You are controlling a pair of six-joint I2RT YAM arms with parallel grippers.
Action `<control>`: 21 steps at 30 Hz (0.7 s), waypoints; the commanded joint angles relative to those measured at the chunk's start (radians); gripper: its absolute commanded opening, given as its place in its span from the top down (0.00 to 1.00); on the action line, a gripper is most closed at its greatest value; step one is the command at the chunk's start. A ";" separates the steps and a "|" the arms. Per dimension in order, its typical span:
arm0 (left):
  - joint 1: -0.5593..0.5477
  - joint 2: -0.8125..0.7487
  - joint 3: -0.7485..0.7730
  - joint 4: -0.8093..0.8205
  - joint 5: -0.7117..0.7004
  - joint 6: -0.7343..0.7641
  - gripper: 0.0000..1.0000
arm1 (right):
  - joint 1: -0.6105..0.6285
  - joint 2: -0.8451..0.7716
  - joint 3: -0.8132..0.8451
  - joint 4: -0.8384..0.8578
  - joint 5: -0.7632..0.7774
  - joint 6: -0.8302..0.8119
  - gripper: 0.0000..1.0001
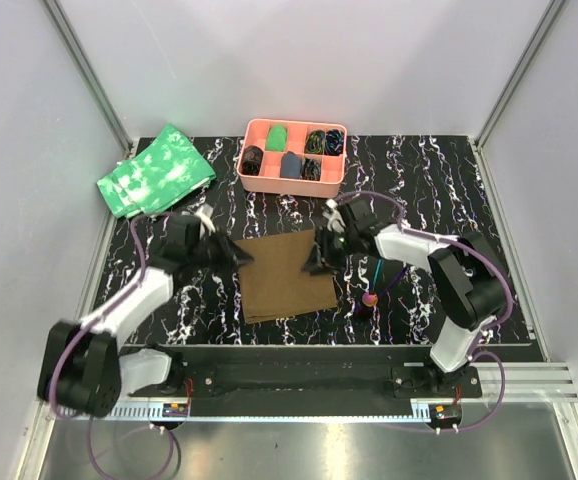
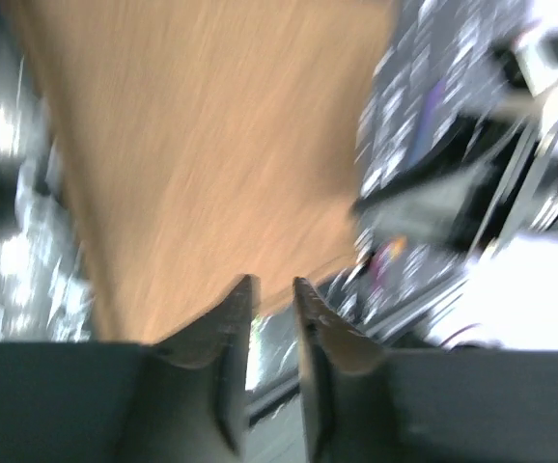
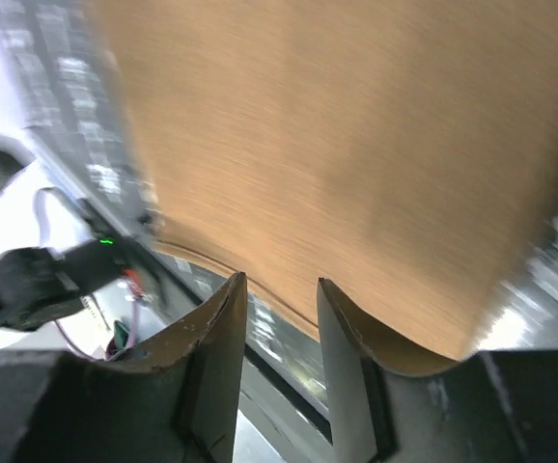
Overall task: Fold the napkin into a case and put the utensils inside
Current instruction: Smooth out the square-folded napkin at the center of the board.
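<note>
The brown napkin (image 1: 287, 275) lies flat in the middle of the black marbled table, with a second layer showing along its near edge. My left gripper (image 1: 239, 257) hovers at the napkin's left edge and my right gripper (image 1: 315, 262) at its right edge. In the left wrist view the left gripper (image 2: 274, 282) stands narrowly open with nothing in the gap, the napkin (image 2: 211, 145) beyond it. The right gripper (image 3: 280, 280) is open and empty over the napkin (image 3: 337, 145). The utensils (image 1: 377, 285) lie to the right of the napkin, one with a pink-red end.
A pink compartment tray (image 1: 291, 186) holding small items stands at the back centre. Green white-mottled cloths (image 1: 157, 170) lie at the back left. Light walls close in the table on three sides.
</note>
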 commanded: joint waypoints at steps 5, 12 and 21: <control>0.097 0.396 0.191 0.207 0.136 0.000 0.95 | 0.201 0.188 0.200 0.285 -0.110 0.228 0.76; 0.140 0.484 0.236 0.124 0.070 0.095 0.96 | 0.317 0.330 0.246 0.480 -0.167 0.359 0.88; 0.157 0.594 0.258 0.167 0.030 0.108 0.96 | 0.369 0.429 0.264 0.536 -0.155 0.382 0.91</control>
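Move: The square-folded napkin lies under both hands: its middle is about 10 cm to the left hand's right, 2 cm ahead and 9 cm below, and about 6 cm to the right hand's left, a centimetre nearer the base and 5 cm below. The divided tray sits some 30 cm beyond the napkin's middle, straight out. From the right hand, the utensils lie about 17 cm to the right and 3 cm back. The napkin's left edge draws both hands. The left goes about 8 cm forward, then down about as much to that edge near the far corner, closing its fingers and tipping slightly downward. The right sweeps some 17 cm left over the napkin, easing up then down and about 6 cm back, its left side rising; its fingers close as it reaches the edge's near part, both sets of tips seeming to touch the cloth. ##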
